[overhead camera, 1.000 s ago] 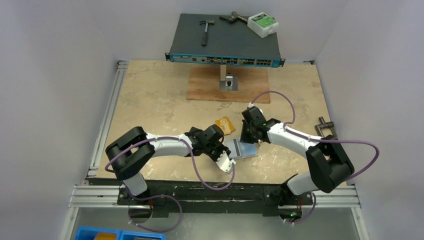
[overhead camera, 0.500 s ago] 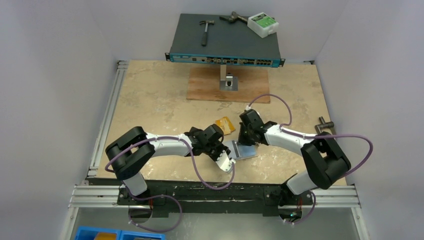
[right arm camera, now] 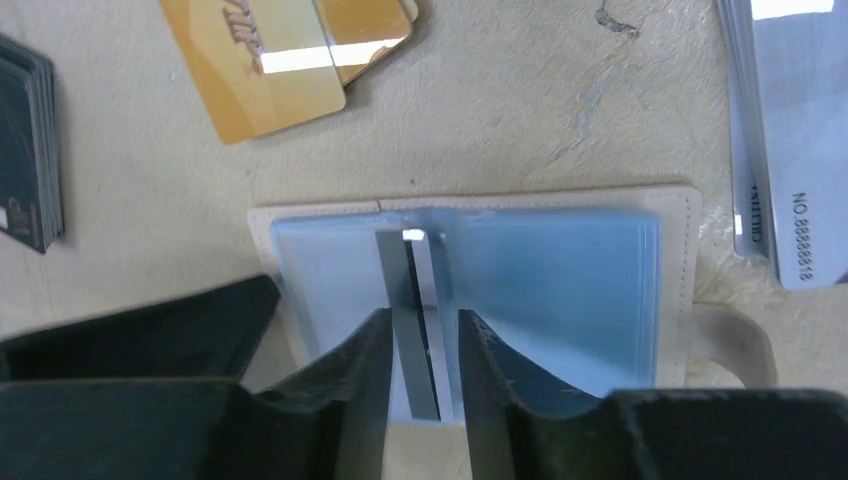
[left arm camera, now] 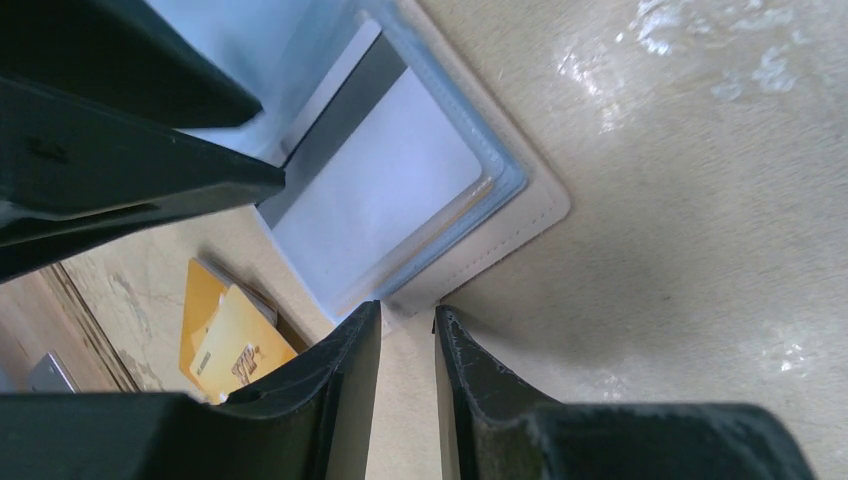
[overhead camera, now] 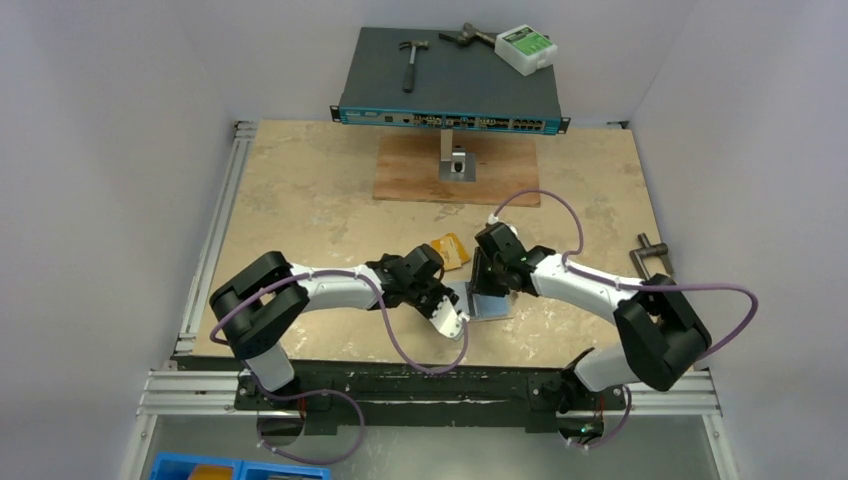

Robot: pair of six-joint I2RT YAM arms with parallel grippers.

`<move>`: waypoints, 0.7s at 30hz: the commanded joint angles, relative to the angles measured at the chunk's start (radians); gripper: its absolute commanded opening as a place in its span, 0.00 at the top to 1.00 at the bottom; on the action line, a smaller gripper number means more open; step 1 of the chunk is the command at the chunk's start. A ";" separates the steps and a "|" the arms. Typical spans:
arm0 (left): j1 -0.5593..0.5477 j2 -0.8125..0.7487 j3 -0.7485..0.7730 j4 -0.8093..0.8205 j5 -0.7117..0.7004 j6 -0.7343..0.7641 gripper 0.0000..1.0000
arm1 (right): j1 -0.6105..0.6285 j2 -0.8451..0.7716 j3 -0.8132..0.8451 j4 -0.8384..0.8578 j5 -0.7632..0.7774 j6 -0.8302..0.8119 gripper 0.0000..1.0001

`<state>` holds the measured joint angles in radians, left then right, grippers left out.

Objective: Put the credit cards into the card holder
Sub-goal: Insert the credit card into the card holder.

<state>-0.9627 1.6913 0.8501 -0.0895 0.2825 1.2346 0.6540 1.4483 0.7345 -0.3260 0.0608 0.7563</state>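
The beige card holder (right arm camera: 690, 250) lies open on the table, its bluish clear pockets up. A silver-grey card (right arm camera: 405, 330) stands edge-on in its middle fold, between the parted fingers of my right gripper (right arm camera: 422, 335), with a gap on its right side. The same holder (left arm camera: 520, 205) shows a white card (left arm camera: 390, 180) in a pocket. My left gripper (left arm camera: 405, 325) is slightly open, its tips at the holder's corner. Orange-yellow cards (right arm camera: 275, 60), black cards (right arm camera: 25, 140) and silver-grey cards (right arm camera: 790, 130) lie around. From above, both grippers meet at the holder (overhead camera: 487, 303).
A network switch (overhead camera: 450, 90) with a hammer (overhead camera: 410, 60) on it stands at the back, with a wooden board (overhead camera: 455, 170) in front of it. A metal clamp (overhead camera: 650, 255) sits at the table's right edge. A blue bin (overhead camera: 240, 468) is below the near edge.
The right arm has moved slightly left over the holder with the silver-grey card, and its jaws have parted from shut. The left arm has barely moved.
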 commanded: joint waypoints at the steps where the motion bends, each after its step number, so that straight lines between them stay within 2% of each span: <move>1: 0.036 -0.024 -0.015 -0.036 0.015 -0.030 0.74 | -0.020 -0.090 0.068 -0.096 0.025 -0.011 0.63; 5: 0.047 -0.046 -0.025 -0.048 0.009 -0.034 0.74 | -0.080 -0.160 0.080 -0.147 0.034 -0.038 0.29; 8: 0.050 -0.057 -0.022 -0.063 0.011 -0.057 0.74 | -0.135 -0.256 0.028 -0.162 -0.007 -0.034 0.05; 9: 0.051 -0.059 -0.021 -0.064 0.011 -0.064 0.74 | -0.148 -0.290 -0.001 -0.162 -0.024 -0.028 0.02; 15: 0.050 -0.056 -0.022 -0.044 0.019 -0.090 0.74 | -0.175 -0.417 -0.193 -0.106 -0.134 0.025 0.01; 21: 0.043 -0.054 -0.043 0.006 0.017 -0.074 0.74 | -0.209 -0.468 -0.304 -0.015 -0.155 0.061 0.01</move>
<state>-0.9165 1.6623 0.8333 -0.1188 0.2806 1.1667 0.4721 1.0172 0.4671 -0.4278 -0.0540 0.7784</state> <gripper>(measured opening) 0.262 0.987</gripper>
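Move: The open card holder lies right under the right hand, its middle about 1 cm to the hand's right and 2 cm below; its near right corner is some 4 cm back and 7 cm right. From the right hand, the gold cards lie about 8 cm ahead and 4 cm left, the silver cards 7 cm ahead and 8 cm right. The left hand is low by the holder's far left corner, the holder's middle about 7 cm to its right, 3 cm back and 1 cm below. The right fingers come clear of the inserted card's edge and spread from a quarter open to fully wide. The hand rises some 6 cm while swinging right, then drops back down towards the holder's near right corner, ending about 6 cm right and 5 cm back of its start. The left hand, its gap unchanged, slides about 2 cm left and slightly forward, away from the holder. ##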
